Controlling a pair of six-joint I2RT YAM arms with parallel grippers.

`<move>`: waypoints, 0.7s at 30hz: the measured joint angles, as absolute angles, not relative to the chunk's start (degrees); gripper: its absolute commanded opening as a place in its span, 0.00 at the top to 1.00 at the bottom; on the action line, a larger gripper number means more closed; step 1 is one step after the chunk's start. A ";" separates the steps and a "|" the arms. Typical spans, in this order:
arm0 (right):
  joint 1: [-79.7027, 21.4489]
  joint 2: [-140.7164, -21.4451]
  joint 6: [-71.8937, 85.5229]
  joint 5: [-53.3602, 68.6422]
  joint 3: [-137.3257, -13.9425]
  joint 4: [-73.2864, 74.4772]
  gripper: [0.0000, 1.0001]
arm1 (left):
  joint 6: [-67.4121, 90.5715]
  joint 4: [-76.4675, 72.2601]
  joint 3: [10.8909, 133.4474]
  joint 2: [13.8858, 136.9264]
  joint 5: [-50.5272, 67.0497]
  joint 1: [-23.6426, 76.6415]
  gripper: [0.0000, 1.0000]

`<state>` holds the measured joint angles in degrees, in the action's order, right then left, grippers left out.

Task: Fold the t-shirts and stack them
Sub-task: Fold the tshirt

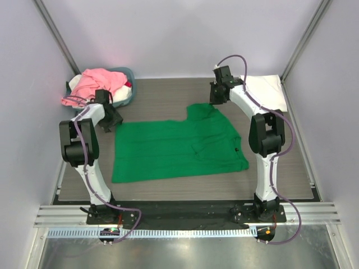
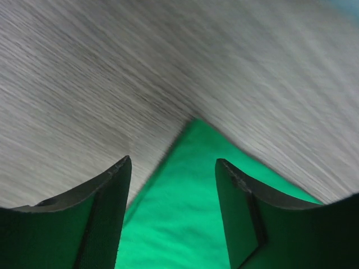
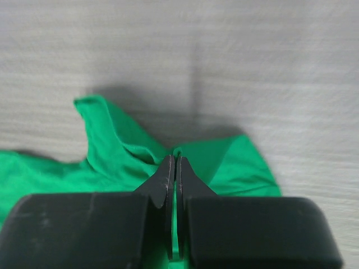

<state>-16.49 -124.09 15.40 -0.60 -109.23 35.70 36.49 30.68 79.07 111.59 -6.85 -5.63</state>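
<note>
A bright green t-shirt point(image 1: 176, 148) lies spread flat on the table's middle. My left gripper point(image 1: 115, 122) is down at its far left corner. In the left wrist view the left gripper point(image 2: 173, 162) is open, its fingers straddling the pointed corner of the green t-shirt point(image 2: 185, 218) without pinching it. My right gripper point(image 1: 215, 101) is at the shirt's far edge. Seen from the right wrist, the right gripper point(image 3: 173, 159) is shut on a raised fold of the green t-shirt point(image 3: 112, 151). A white t-shirt point(image 1: 266, 89) lies folded at the back right. A pink t-shirt point(image 1: 101, 81) is heaped at the back left.
The pink cloth sits in a round blue-grey basket point(image 1: 133, 75) in the back left corner, with some white cloth beside it. Grey walls close in both sides and the back. The wood-grain table point(image 1: 162, 92) shows around the green shirt.
</note>
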 measured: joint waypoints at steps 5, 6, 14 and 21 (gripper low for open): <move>-16.49 -122.41 16.73 1.85 -102.08 34.28 0.99 | 35.66 29.80 79.61 113.58 -7.81 -5.32 0.41; -16.49 -122.10 16.93 2.13 -100.82 34.13 0.99 | 35.53 29.71 79.61 113.75 -7.97 -5.10 0.41; -16.49 -120.95 17.96 3.11 -96.75 32.56 0.99 | 34.61 29.30 80.51 114.93 -10.00 -3.07 0.49; -16.49 -120.09 18.15 3.36 -95.20 31.48 0.99 | 34.02 29.12 83.00 116.90 -10.09 -2.90 0.67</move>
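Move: The left hand's open fingers are about 3 cm short of the green t-shirt's far left corner, which is 1 cm right and 3 cm below; the basket is roughly 18 cm ahead and 7 cm left. The right hand already holds the far sleeve, its laying spot about 5 cm back and 9 cm down; from this hand the folded white shirt is some 14 cm ahead, 22 cm right, and the folded near sleeve 17 cm straight back. Right hand lowers the held sleeve some 6 cm back-and-down; left eases 2 cm forward and down, closing around the corner. ##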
